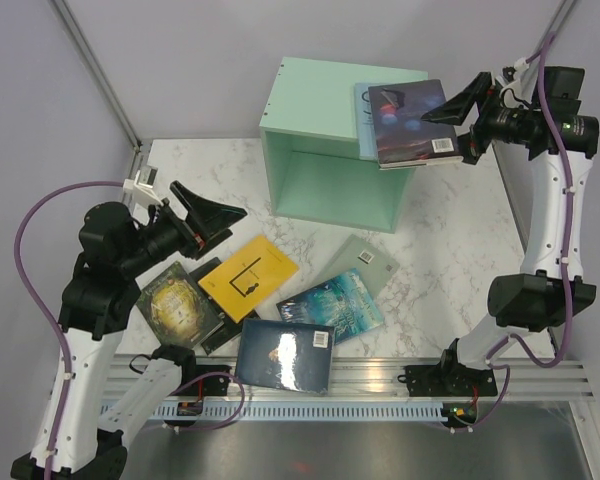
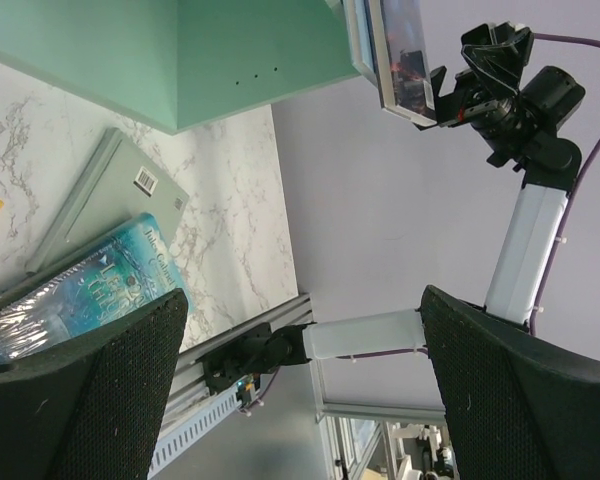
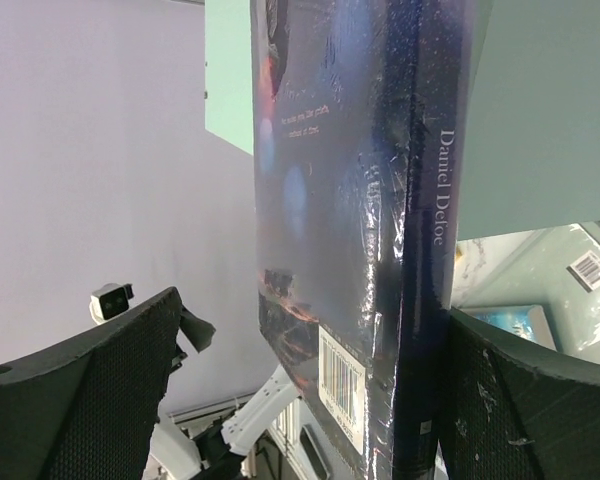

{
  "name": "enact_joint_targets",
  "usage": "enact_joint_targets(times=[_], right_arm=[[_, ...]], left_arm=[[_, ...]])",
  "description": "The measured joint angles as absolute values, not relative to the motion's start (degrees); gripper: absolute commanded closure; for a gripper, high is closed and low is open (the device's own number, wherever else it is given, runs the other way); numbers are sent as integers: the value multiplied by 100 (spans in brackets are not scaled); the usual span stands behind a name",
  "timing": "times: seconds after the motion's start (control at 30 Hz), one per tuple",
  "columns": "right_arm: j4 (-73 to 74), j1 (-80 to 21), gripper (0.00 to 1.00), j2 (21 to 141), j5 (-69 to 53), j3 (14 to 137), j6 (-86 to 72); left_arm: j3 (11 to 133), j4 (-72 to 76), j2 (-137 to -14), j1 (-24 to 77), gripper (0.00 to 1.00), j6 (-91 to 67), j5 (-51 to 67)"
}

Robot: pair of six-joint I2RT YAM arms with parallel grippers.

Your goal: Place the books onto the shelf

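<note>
The mint-green shelf (image 1: pixel 320 100) stands at the back of the table with its open side toward me. On its top lie two books, a dark galaxy one (image 1: pixel 408 120) over a light blue one (image 1: pixel 363 120). My right gripper (image 1: pixel 448 128) is open around the galaxy book's (image 3: pixel 350 200) overhanging right edge, and the book's spine rests against one finger (image 3: pixel 520 400). My left gripper (image 1: pixel 230 225) hangs open and empty above the books on the table: yellow (image 1: pixel 248 277), gold-brown (image 1: pixel 175 305), navy (image 1: pixel 285 355), teal (image 1: pixel 332 305) and pale green (image 1: pixel 365 262).
A black book (image 1: pixel 215 330) peeks out from under the yellow one. The aluminium rail (image 1: pixel 380 380) runs along the table's near edge. Grey walls close in the back and both sides.
</note>
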State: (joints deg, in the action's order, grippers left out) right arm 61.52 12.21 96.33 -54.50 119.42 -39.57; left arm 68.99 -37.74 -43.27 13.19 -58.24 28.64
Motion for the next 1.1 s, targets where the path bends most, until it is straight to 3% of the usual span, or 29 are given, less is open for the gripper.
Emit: enact_joint_targets(times=[0.37,0.57,0.73,0.97,1.1], right_arm=[[6536,1208,2,9465,-4908,12025,-3454],[5964,1249,2,9260,-4945,11518,-4187],[5557,993,2,9209,-4860,11192,-4678],[5367,690,2,8722,-4700,9968,-4635],[5387,681,2,7695,-4434,8820,-4377]], left_arm=[[6897,-3793,-4464,1319,0,-5749,2910],[6851,-3734,-4619,1319,0,-5734,2958],[6060,-3138,-4792,1358,0,-5739,3157],[5223,-2808,-5666,2069,0,-5686,3052],[4794,-2593,-5575,2187,0,-5618,3030]])
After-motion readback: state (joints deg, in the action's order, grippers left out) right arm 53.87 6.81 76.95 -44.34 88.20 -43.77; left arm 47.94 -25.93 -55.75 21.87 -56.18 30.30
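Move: The purple book lies askew on the blue book at the shelf's top right corner, its middle about 3 cm ahead of the right hand, 6 cm left and 3 below. The blue one is 3 ahead, 10 left; the shelf's middle 8 ahead, 20 left. From the left hand the yellow book is some 5 cm ahead, 1 left and 35 below, the navy book 13 back and 8 right, the purple book 21 ahead and 31 right. The purple book's right edge is between the right hand's wide-open fingers. The hand eases about 1 cm back and right, rolling slightly, then shifts some 3 cm left and drops away down and back about 7 cm each, never closing. Late on, the open left hand drops about 16 cm over the yellow book, drifting right and tipping its fingers down. ##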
